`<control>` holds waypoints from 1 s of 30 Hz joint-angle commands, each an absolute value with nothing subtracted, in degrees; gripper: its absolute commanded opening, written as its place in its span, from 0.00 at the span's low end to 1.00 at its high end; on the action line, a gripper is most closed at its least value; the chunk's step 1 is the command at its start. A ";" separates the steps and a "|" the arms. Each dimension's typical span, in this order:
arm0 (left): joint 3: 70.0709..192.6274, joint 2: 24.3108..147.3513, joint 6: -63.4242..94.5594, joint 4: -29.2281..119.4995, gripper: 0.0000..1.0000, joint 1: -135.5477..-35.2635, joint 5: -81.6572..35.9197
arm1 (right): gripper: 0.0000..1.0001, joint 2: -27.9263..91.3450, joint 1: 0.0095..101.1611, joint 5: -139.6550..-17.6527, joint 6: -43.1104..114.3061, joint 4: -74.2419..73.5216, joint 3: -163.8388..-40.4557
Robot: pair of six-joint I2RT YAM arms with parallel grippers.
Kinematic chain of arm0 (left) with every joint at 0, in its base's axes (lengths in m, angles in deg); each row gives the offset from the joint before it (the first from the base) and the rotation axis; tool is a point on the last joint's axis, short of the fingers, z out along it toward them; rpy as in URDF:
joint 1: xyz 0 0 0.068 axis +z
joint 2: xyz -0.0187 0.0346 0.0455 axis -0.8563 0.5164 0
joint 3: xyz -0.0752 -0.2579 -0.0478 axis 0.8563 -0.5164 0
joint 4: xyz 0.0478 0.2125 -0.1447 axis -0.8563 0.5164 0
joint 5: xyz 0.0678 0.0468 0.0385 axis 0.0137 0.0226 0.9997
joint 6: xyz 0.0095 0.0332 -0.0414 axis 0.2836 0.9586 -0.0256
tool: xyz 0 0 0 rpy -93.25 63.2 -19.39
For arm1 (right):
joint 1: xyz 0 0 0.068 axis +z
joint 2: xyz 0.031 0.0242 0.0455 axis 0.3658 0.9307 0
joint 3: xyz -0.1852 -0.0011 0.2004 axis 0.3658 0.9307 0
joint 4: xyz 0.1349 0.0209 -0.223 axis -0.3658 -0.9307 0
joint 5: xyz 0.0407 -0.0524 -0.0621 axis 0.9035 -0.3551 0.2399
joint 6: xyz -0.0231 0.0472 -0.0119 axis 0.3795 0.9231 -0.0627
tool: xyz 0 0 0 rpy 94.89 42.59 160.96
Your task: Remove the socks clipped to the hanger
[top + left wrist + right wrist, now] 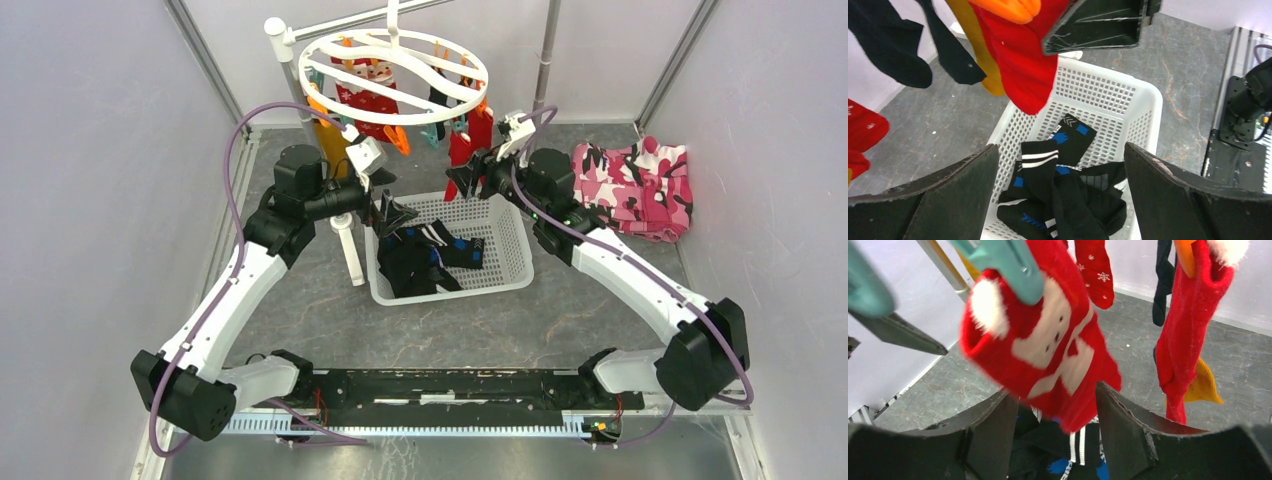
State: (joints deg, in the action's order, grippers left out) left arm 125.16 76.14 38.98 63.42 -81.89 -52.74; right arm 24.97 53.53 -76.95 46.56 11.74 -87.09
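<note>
The round white hanger (393, 62) stands at the back, with red, yellow and black socks (372, 98) clipped under it. My right gripper (468, 172) (1053, 392) is open. The blurred toe of a red-and-white Santa sock (1043, 347) hangs between its fingertips from a teal clip (1008, 262). My left gripper (392, 213) (1060, 147) is wide open and empty over the white basket (1148, 100). Several black socks (1063, 185) lie in that basket. A red sock (1023, 65) and a yellow one (973, 40) hang just above and ahead of the left fingers.
The perforated basket (450, 292) sits mid-table between both arms. A pink camouflage cloth (635, 185) lies at the back right. A white tube (350, 255) lies left of the basket. More clipped socks hang ahead of the right gripper: red (1183, 340), black (1163, 280).
</note>
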 commanded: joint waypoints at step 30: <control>126.16 75.20 31.39 57.62 1.00 -80.93 -63.90 | 0.02 22.47 57.81 -51.34 64.58 31.17 -85.37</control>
State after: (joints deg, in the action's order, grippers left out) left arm 125.18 75.15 31.66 60.32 -81.15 -60.30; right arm 22.72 57.40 -57.96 58.28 23.02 -84.73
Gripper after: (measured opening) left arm 0.994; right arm 0.015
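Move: The red Santa sock hangs from a teal clip almost between the right fingers: its middle is roughly 3 cm ahead, 1 cm to the left and 1 cm above. That clip is some 6 cm ahead, level sideways and about 8 cm up, while a second red sock hangs about 9 cm ahead, 4 cm to the right and 5 cm up. From the left hand the Santa sock lies about 7 cm ahead, 11 cm to the right and 3 cm higher. The right hand eases forward about 2 cm onto the red Santa sock, shuts its part-open fingers and pinches the fabric below the white cuff, then draws back about 10 cm while going some 5 cm left and 4 cm up and swinging about 25 degrees counter-clockwise. The left hand backs off and rises a couple of centimetres with its fingers still wide open and empty. ##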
